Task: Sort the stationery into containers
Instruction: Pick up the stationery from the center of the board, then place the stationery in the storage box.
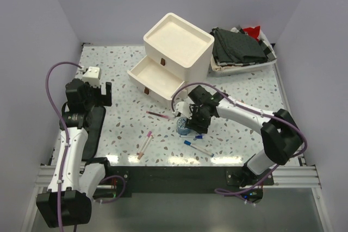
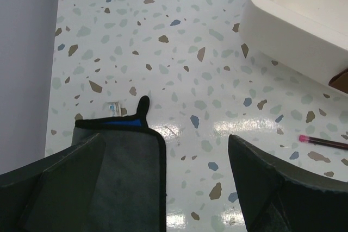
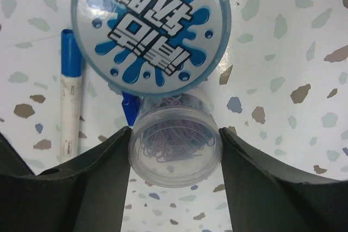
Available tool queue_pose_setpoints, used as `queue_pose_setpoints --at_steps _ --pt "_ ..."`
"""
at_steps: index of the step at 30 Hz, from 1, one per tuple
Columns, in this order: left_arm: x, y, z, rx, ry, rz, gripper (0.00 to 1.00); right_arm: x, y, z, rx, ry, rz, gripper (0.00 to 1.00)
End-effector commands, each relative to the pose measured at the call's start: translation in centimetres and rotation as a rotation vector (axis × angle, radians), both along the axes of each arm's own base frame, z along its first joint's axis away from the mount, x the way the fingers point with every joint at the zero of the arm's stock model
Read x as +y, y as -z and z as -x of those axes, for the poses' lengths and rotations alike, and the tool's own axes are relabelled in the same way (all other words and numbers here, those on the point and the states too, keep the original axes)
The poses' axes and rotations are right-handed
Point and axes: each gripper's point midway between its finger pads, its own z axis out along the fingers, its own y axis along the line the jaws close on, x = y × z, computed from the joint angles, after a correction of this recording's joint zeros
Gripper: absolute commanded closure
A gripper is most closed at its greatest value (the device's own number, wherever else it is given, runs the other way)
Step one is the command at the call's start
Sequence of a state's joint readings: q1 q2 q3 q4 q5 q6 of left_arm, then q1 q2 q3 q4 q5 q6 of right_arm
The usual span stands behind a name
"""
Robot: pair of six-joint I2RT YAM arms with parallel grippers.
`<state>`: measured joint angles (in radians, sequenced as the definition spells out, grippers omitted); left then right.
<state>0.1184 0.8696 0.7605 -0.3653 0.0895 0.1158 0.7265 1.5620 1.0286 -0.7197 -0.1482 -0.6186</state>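
My right gripper has both fingers pressed against the sides of a clear round tub of paper clips that lies on the table. Just beyond the tub lies a round blue-and-white tub with a printed lid, and to their left a white pen with a blue cap. From above, the right gripper hangs beside the blue-and-white tub. The cream cabinet has its bottom drawer pulled out. A maroon pen, a pink pen and a white pen lie loose. My left gripper is open and empty.
A white tray of dark cloths stands at the back right. A dark mat with blue trim lies under the left gripper, and the drawer's corner and the maroon pen are off to its right. Side walls bound the table.
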Motion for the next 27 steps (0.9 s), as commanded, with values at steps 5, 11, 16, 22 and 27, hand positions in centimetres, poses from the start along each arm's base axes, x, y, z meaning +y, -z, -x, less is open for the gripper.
queue_pose_setpoints --at_steps 5,11,16,22,27 --pt "-0.7 -1.5 -1.1 -0.069 0.034 0.037 0.00 0.1 -12.8 -0.8 -0.215 -0.051 -0.147 0.88" --pt "-1.1 -1.3 -1.2 -0.068 0.049 0.056 0.00 3.5 -19.3 -4.1 -0.352 0.029 -0.328 0.84" --pt "-1.2 -1.9 -1.3 -0.079 0.052 0.059 0.00 7.0 -21.4 -8.7 -0.405 0.084 -0.376 0.84" --pt "-1.1 -1.9 -1.1 -0.076 0.052 0.057 0.00 11.8 -21.9 -13.3 -0.432 0.060 -0.350 0.83" --pt "-1.3 -1.6 -0.8 -0.074 0.055 0.064 0.00 14.2 -20.6 -14.8 -0.426 0.024 -0.280 0.81"
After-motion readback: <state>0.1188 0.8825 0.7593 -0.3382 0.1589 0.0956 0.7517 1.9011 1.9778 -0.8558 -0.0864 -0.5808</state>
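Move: The right hand already pinches the clear jar of paperclips; the open middle drawer it is bound for has its middle about 18 cm ahead, 16 cm to the left and some 6 cm above. The blue-lidded tub stands about 1 cm ahead and 6 cm left of the hand, the short blue-capped marker 4 cm back and 3 cm left, the red-black pen 5 cm ahead and 16 cm left. From the idle left hand the drawer is roughly 10 cm ahead, 22 cm right and 8 cm below. Keeping its pinch on the clear jar, the right hand first whisks it steeply up from beside the blue-lidded tub, about 20 cm, clearing the drawer's height before it travels far sideways. It then swings forward and to the left, some 14 cm each way, to bring the jar over the open drawer, sinking only a little at the end, while the wrist tilts some 25 degrees so that the fingertips swing forward and left. ##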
